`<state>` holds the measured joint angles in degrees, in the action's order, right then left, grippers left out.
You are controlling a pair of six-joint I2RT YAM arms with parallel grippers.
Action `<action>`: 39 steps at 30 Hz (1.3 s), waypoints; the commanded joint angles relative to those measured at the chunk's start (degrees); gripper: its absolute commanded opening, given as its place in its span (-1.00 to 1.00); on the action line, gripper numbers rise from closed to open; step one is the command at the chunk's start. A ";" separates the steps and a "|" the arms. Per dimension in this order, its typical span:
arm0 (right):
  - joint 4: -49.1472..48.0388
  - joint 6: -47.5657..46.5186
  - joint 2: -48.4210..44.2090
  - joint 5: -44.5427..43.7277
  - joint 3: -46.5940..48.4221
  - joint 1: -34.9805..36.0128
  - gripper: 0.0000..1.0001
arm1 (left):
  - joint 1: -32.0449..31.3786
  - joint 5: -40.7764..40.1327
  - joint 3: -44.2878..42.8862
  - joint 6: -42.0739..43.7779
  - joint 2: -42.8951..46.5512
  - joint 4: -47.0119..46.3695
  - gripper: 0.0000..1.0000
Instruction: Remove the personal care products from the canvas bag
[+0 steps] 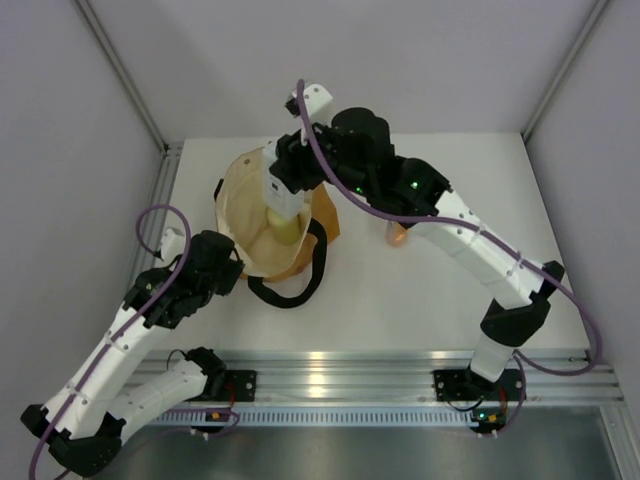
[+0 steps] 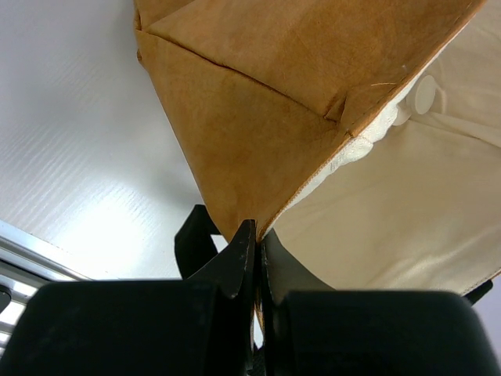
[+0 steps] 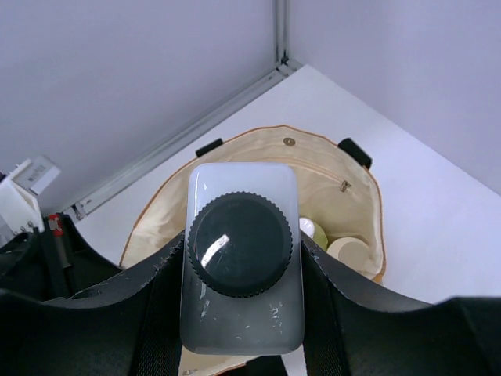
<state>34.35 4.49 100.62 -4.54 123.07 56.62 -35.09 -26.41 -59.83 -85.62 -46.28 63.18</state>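
The mustard-tan canvas bag [image 1: 240,205] stands open on the table, cream lining showing [image 3: 344,168]. My right gripper [image 3: 243,262] is shut on the whitish bottle with the black cap [image 3: 241,243], holding it upright just above the bag's mouth [image 1: 278,190]. Below it inside the bag lie the yellow-green bottle [image 3: 319,233] and the cream jar [image 3: 350,251]. My left gripper [image 2: 257,231] is shut on the bag's near rim [image 2: 258,94], at the bag's lower left in the top view [image 1: 232,272]. An amber bottle [image 1: 397,236] lies on the table to the right, partly hidden by my right arm.
Black loop handles [image 1: 290,290] trail on the table in front of the bag. Grey walls with metal posts [image 1: 125,75] close in the back and sides. An aluminium rail [image 1: 330,375] runs along the near edge between the arm bases.
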 commanded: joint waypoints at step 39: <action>-42.24 1.57 -37.42 2.59 -65.82 -49.59 -1.00 | -0.15 0.49 -2.04 1.78 -2.41 -0.42 -1.00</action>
<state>14.22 3.70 68.51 -4.51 58.85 7.68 -35.09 -26.26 -60.03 -84.27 -48.45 63.20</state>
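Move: The right gripper already holds the white bottle clear of the bag; take it to the open table about 38 cm right, 10 cm farther out and some 43 cm below. The orange bottle stands roughly 24 cm right, 10 cm ahead and 34 cm below. The bag's middle is about 6 cm ahead, 5 cm left and 30 cm below, the green bottle in it 8 cm ahead, 4 cm left. From the left gripper the spot lies 18 cm ahead, 46 cm right and 23 cm below. Swing the right gripper, fingers kept shut on the white bottle, nearly 40 cm right and some 10 cm forward, away from the bag and on to the far side of the orange bottle. Rise about 5 cm at first while turning some 50 degrees clockwise, then lower roughly 25 cm towards the bare table there. ##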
